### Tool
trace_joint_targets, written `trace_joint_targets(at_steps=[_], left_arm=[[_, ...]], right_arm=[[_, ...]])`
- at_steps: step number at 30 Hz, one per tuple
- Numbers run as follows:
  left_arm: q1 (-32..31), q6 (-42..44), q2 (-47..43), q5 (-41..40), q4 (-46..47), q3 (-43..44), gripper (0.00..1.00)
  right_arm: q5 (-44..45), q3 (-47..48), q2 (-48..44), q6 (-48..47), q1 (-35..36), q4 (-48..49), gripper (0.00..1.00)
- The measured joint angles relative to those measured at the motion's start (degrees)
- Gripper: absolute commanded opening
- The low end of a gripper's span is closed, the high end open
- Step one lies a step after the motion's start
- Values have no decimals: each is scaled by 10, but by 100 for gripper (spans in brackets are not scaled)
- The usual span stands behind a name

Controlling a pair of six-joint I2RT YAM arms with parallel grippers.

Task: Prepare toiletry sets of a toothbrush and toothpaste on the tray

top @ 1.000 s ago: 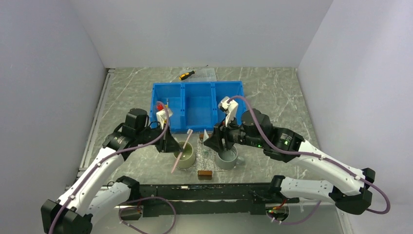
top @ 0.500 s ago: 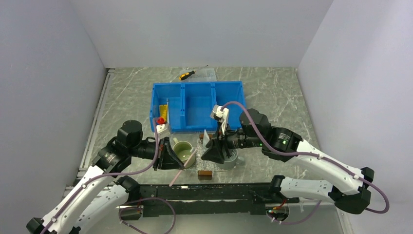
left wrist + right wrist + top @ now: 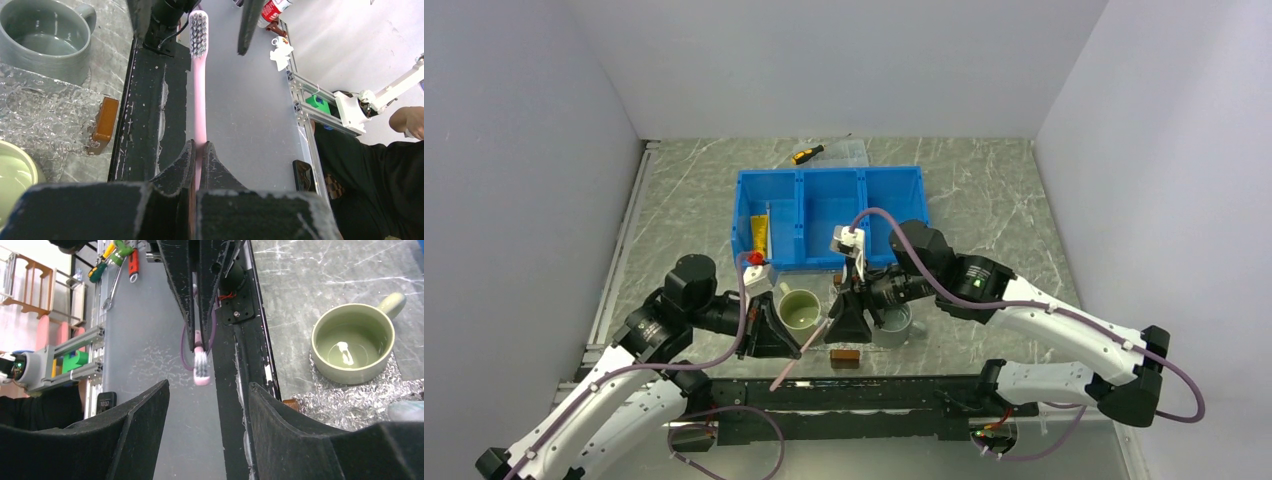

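Note:
My left gripper (image 3: pixel 198 145) is shut on the stem of the pink toothbrush (image 3: pixel 199 85), whose bristle head points out toward my right gripper. From above, the left gripper (image 3: pixel 792 347) sits just in front of the green mug (image 3: pixel 801 310) with the toothbrush (image 3: pixel 782 375) slanting across the black rail. My right gripper (image 3: pixel 846 338) hovers open over the clear tray (image 3: pixel 40 115), nothing between its fingers. In the right wrist view the right gripper (image 3: pixel 209 385) faces the toothbrush head (image 3: pixel 201 371). The toothpaste is in the blue bin.
A grey mug (image 3: pixel 892 322) stands beside the tray, right of the green mug. The tray's brown handle (image 3: pixel 845 357) lies near the rail. Behind is a blue three-compartment bin (image 3: pixel 829 180) with a yellow tube (image 3: pixel 762 235). A yellow-and-black screwdriver (image 3: pixel 807 154) lies at the back.
The left arm drew the toothbrush away from the green mug toward the near edge. The right arm swung left over the tray, its jaws a little wider.

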Motion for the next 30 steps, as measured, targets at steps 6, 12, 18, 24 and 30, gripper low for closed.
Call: trace_joint_targets(at_steps=[6, 12, 18, 24, 30], left_arm=[[-9, 0, -2, 0, 3, -1, 0], [-10, 0, 1, 0, 3, -1, 0], [-11, 0, 1, 0, 3, -1, 0], [-11, 0, 0, -1, 3, -1, 0], [-11, 0, 0, -2, 3, -1, 0]], right_arm=[[-23, 2, 22, 0, 0, 16, 59], [-42, 4, 36, 4, 1, 38, 55], [-51, 4, 38, 4, 4, 45, 47], [-53, 4, 38, 4, 5, 46, 35], [-54, 4, 41, 3, 6, 50, 5]])
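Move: The head of the toothbrush in the left hand lies about 2 cm to the right hand's left and 1 cm back, level with its open fingers. From the right hand, the green mug is some 9 cm ahead, 7 left; the grey mug 8 ahead, 10 right; the brown block 3 ahead, straight below, all 16 to 18 cm down. From the left hand the head lies 5 cm right, 2 ahead and 4 up. The right hand eases about 2 cm left, closing its fingers around the toothbrush head; the left keeps its pinch. ##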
